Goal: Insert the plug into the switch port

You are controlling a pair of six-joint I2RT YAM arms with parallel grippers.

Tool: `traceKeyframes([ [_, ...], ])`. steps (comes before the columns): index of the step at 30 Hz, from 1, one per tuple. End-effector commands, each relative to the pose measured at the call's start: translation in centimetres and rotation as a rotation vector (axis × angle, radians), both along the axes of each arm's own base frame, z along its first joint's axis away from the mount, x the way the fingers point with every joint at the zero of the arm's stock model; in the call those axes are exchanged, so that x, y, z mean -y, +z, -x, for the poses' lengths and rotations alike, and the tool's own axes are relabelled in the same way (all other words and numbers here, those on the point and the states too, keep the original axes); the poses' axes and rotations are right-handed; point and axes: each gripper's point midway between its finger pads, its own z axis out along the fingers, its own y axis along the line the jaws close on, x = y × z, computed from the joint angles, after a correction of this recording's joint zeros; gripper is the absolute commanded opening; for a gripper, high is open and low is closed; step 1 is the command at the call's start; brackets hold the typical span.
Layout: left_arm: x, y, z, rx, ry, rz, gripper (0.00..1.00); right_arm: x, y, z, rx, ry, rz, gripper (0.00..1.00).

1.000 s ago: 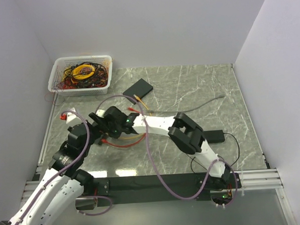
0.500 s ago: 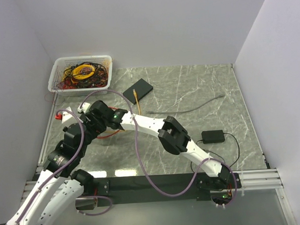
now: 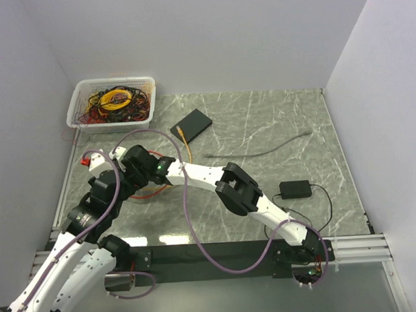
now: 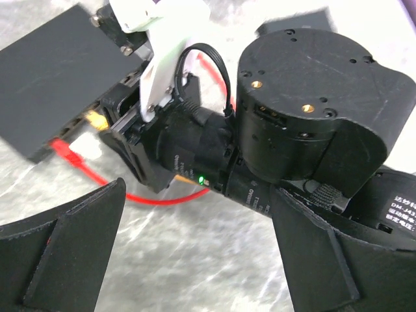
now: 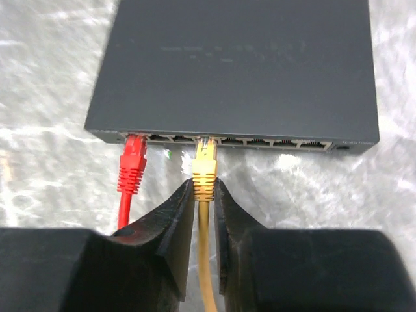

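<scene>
In the right wrist view the dark grey switch (image 5: 234, 65) lies flat with its row of ports facing me. A yellow plug (image 5: 205, 170) sits in a port left of the row's middle. My right gripper (image 5: 205, 188) is just opening around its ribbed boot, one fingertip on each side, and the yellow cable runs back between the fingers. A red plug (image 5: 132, 162) fills the leftmost port. My left gripper (image 4: 198, 214) is wide open over bare marble, just behind the right arm's wrist (image 4: 312, 110). From above, a yellow cable's loose end lies over another black box.
A white basket (image 3: 78, 117) of tangled cables stands at the back left. A black power adapter (image 3: 295, 189) lies at the right and a grey cable (image 3: 263, 150) runs across the middle. A red cable (image 3: 154, 191) loops under the two crowded wrists. Walls close in on both sides.
From above, the right arm's elbow and wrist have swung left. The left arm has shifted slightly beside it. The yellow cable by the other black box now lies straighter and further left.
</scene>
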Motion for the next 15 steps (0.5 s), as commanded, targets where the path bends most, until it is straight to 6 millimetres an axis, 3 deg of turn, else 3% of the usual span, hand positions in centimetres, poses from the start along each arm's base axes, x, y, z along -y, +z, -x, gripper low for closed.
traceKeyframes([
  [1, 1.3, 2.7, -1.7, 0.087, -0.016, 0.056, 0.99, -2.7, 0.2, 5.4, 0.02, 0.022, -0.042, 0.31],
  [4, 1.3, 2.5, -1.8, 0.082, -0.013, 0.05, 1.0, -1.3, -0.2, 4.9, 0.007, -0.007, -0.018, 0.43],
  [5, 1.3, 2.5, -1.8, 0.081, -0.013, 0.049, 1.0, -0.5, -1.1, 4.9, 0.001, -0.012, 0.007, 0.46],
  [7, 1.1, 2.6, -1.9, 0.081, -0.003, 0.039, 0.99, 0.2, -0.2, 4.6, 0.018, -0.027, 0.013, 0.52],
  [11, 0.8, 3.2, -2.3, 0.09, 0.015, 0.019, 1.0, 2.4, 0.6, 4.3, 0.05, -0.07, 0.051, 0.58],
  [13, 1.2, 3.8, -2.9, 0.104, 0.007, 0.016, 0.99, 4.2, 2.0, 4.2, 0.067, -0.097, 0.043, 0.59],
  [14, 1.3, 4.1, -3.1, 0.111, 0.004, 0.018, 0.99, 5.8, 0.7, 4.6, 0.058, -0.105, 0.076, 0.6],
  [15, 1.5, 4.5, -3.4, 0.121, 0.0, 0.018, 0.99, 6.6, 3.7, 4.0, 0.069, -0.136, 0.02, 0.61],
])
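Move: The yellow plug sits between the right fingers, already in its port, its middle about 1 cm left of the hand point and level with it. The switch's middle lies some 7 cm to that hand's left and 3 cm farther out; the red plug, in the same port row, is about 4 cm back and 2 cm left. From the open left hand the yellow plug is roughly 7 cm ahead, 7 cm left and 11 cm below. The right fingers let go of the yellow plug, opening to a bit over half. The hand first sinks about 3 cm, then backs off to the right, away from the switch, by some 6 cm, turning slightly clockwise. The left hand, still wide open, drops about 2 cm, then swings nearly 3 cm right, also clockwise. ##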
